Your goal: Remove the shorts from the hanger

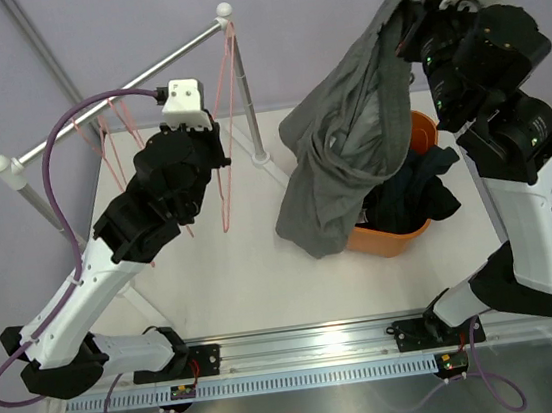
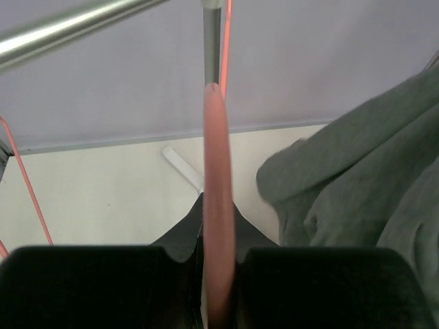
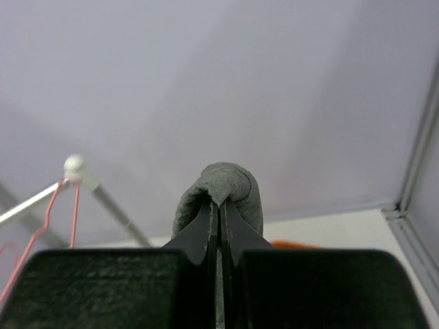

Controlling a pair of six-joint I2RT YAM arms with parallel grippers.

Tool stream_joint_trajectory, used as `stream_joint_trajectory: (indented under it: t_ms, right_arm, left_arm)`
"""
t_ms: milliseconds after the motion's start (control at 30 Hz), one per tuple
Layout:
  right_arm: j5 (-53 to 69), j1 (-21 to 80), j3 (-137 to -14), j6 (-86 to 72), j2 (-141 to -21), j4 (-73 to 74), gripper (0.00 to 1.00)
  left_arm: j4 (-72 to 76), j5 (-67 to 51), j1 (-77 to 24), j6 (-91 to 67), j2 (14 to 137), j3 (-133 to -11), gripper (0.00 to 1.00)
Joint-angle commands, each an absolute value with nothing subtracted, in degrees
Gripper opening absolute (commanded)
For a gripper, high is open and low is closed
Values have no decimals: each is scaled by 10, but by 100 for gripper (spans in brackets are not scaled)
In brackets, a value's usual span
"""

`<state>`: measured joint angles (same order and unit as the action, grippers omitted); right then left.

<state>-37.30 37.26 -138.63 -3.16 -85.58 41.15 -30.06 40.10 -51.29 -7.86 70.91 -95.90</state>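
My right gripper [image 1: 405,11] is raised high at the back right and shut on a fold of the mid-grey shorts [image 1: 349,147]; the fold bulges over its fingertips in the right wrist view [image 3: 221,192]. The shorts hang down from it, over the left side of an orange basket [image 1: 400,234]. Dark navy and black shorts [image 1: 425,188] lie in the basket. My left gripper [image 1: 220,143] is shut on a pink wire hanger [image 1: 225,122] hanging from the rail; the hanger's wire [image 2: 218,205] runs between the jaws.
A metal rail [image 1: 112,101] on white-capped posts crosses the back left, with more pink hangers [image 1: 106,137] on it. Its right post [image 1: 248,99] stands near the table's middle back. Grey walls enclose the white table [image 1: 244,271].
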Motion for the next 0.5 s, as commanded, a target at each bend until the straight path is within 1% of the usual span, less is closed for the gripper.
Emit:
stream_joint_trajectory:
  t_ms: [0,67,133,233,300,467]
  right_arm:
    - [-470,342,-1395,65,-848,214,0]
    - [-488,317,-1411,83,-858,179,0]
    - [-495,301,-1453,87,-884,185,0]
    - [-491,277,-1472,81,-911,208,0]
    - [-484,273,-1455,65,-909,217,0]
    - [-429,273,-1354,-13,-888,271,0]
  left_arm:
    - [-269,389,-515,-112,684,-914,0]
    - [-268,384,-516,-116,675,-899,0]
    - [-266,381,-517,-121,666,-877,0]
    - [-260,377,-517,-127,652,-853,0]
    - [-258,374,-517,-131,647,-846,0]
    - [-267,386,-517,-144,643,-840,0]
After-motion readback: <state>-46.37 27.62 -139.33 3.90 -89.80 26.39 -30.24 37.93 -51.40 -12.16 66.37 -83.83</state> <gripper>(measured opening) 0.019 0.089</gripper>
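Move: The orange basket lies almost straight under the right gripper, some 55 cm down, about 5 cm farther out and level sideways. The grey shorts in its fingers trail with their bulk about 10 cm left of it, 5 cm back and 18 cm below. From the left gripper, which holds the pink hanger, the rail's right end is about 16 cm ahead, 4 cm right and 12 cm up; the basket is 31 cm right, 7 cm ahead and 40 cm below. Keep the right fingers shut on the grey shorts and swing them right about 8 cm while lifting some 6 cm above the basket, turning the wrist about 20 degrees clockwise; then ease down and forward about 3 cm. Lower the left gripper some 6 cm with the pink hanger still pinched, tipping it slightly down. ##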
